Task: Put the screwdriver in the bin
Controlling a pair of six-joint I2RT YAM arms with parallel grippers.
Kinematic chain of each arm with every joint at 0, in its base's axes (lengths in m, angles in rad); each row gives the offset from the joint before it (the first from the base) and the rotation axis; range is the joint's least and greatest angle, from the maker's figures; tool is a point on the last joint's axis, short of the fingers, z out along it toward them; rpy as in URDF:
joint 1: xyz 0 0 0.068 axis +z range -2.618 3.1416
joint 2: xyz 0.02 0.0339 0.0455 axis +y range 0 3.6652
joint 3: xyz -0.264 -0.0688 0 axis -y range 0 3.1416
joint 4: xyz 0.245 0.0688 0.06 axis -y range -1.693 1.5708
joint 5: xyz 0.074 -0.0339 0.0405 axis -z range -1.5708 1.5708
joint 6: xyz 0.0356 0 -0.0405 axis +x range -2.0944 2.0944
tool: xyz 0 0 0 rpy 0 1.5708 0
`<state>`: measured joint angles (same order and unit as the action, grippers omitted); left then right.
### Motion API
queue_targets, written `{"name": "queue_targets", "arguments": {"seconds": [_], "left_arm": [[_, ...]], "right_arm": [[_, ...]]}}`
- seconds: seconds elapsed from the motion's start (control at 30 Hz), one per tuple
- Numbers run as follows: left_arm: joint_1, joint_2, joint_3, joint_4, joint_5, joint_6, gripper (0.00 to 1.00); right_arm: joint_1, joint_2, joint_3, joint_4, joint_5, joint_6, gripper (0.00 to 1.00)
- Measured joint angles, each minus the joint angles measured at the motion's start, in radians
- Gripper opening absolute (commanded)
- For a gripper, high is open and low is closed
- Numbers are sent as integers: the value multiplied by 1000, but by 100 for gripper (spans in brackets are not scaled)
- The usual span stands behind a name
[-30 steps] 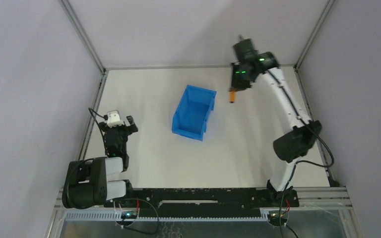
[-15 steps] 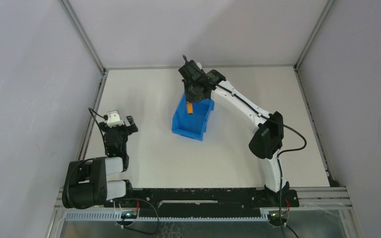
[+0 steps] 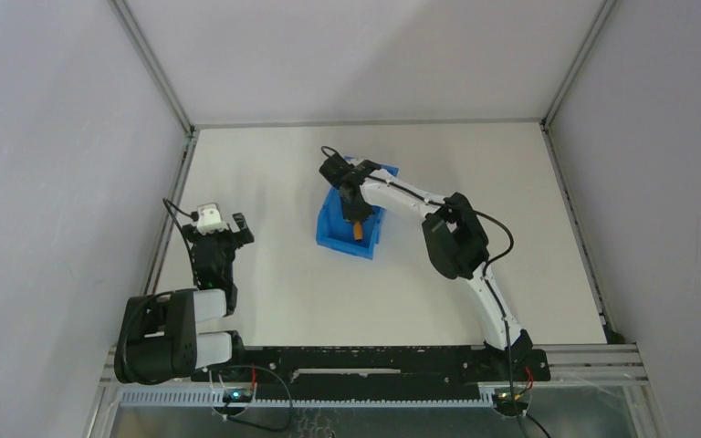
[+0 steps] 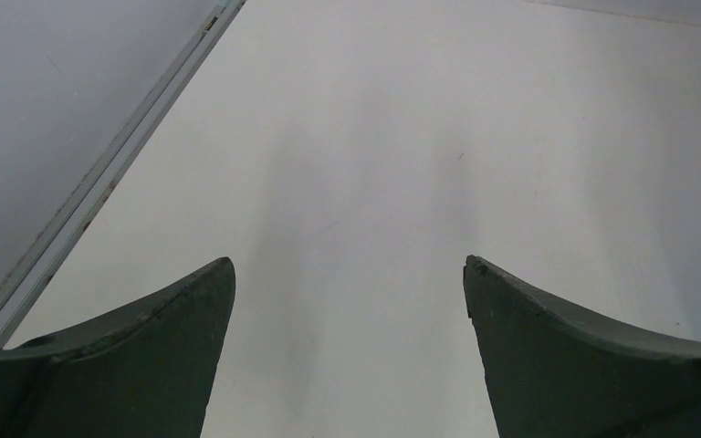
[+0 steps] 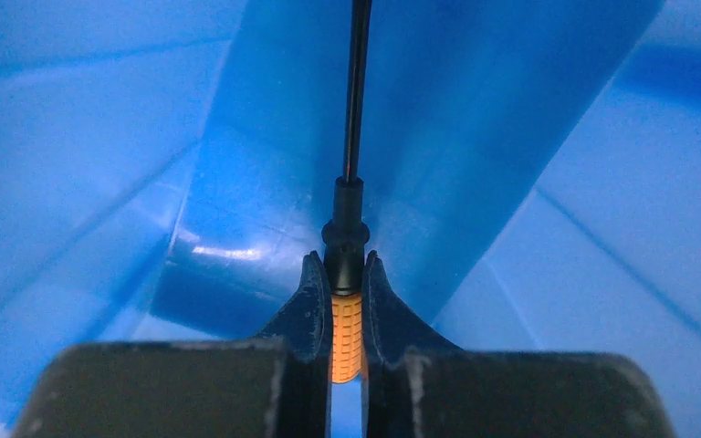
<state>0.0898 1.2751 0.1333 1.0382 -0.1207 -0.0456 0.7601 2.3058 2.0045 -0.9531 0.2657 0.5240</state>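
The blue bin [image 3: 331, 230] stands on the table's middle, and its blue walls [image 5: 100, 137] fill the right wrist view. My right gripper [image 3: 354, 213] reaches down inside it, shut on the screwdriver [image 3: 358, 232]. Up close, the right gripper [image 5: 343, 260] pinches the orange handle [image 5: 347, 324] between both fingers. The thin black shaft [image 5: 356, 91] points ahead toward the bin's inner wall. Whether the tip touches the bin is unclear. My left gripper [image 3: 224, 222] rests at the table's left side, far from the bin. Its view shows the left gripper [image 4: 349, 265] open over bare table.
A metal frame rail [image 3: 170, 210] runs along the table's left edge, also visible as the rail [image 4: 100, 187] beside the left gripper. Grey walls enclose the white table [image 3: 511, 201] on three sides.
My right arm has swung from the table's back right to the left, carrying the screwdriver over the bin and then down into it. The left arm has not moved.
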Motion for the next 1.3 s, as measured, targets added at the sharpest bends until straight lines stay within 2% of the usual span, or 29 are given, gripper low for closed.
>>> {"name": "queue_targets", "arguments": {"seconds": [0.17,0.37,0.47,0.63,0.67,0.7,0.73,0.77,0.87,0.97,1.13,1.3], "left_arm": [[0,0,0,0,0,0,100],[0,0,0,0,0,0,100],[0,0,0,0,0,0,100],[0,0,0,0,0,0,100],[0,0,0,0,0,0,100],[0,0,0,0,0,0,100],[0,0,0,0,0,0,100],[0,0,0,0,0,0,100],[0,0,0,0,0,0,100],[0,0,0,0,0,0,100],[0,0,0,0,0,0,100],[0,0,0,0,0,0,100]], "right_arm": [[-1,9,-28,30,-2,11,36],[0,8,-28,45,13,16,43],[0,-1,-28,42,26,14,43],[10,-114,-27,10,55,-6,46],[14,-158,-27,8,59,-13,52],[16,-211,-27,10,59,-23,70],[21,-257,-27,14,59,-29,93],[24,-317,-29,24,58,-43,99],[26,-504,-63,68,46,-98,100],[20,-713,-179,136,36,-154,100],[-12,-1013,-499,280,29,-224,100],[-91,-1247,-836,400,34,-247,100]]}}
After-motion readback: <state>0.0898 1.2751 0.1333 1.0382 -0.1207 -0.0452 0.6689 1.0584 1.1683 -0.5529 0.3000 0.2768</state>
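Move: The screwdriver is still in the right fingers, gripped near the front of its handle, with its middle about 2 cm ahead of the hand, neither left nor right, and roughly level. Around it, the bin's middle lies some 2 cm ahead and about 1 cm lower; its right wall stands some 5 cm to the right, level fore and aft. From the idle left hand the screwdriver is about 29 cm right, 2 cm ahead and 6 cm lower. The screwdriver is let go inside the bin: the right hand eases down about 1 cm as its fingers part to nearly half open. After a short pause it climbs steeply by almost 30 cm out of the bin, fingers spreading wide, then swings right and back, sinking slightly, away from the bin, while the wrist tips the fingers up and forward some 40 degrees. ##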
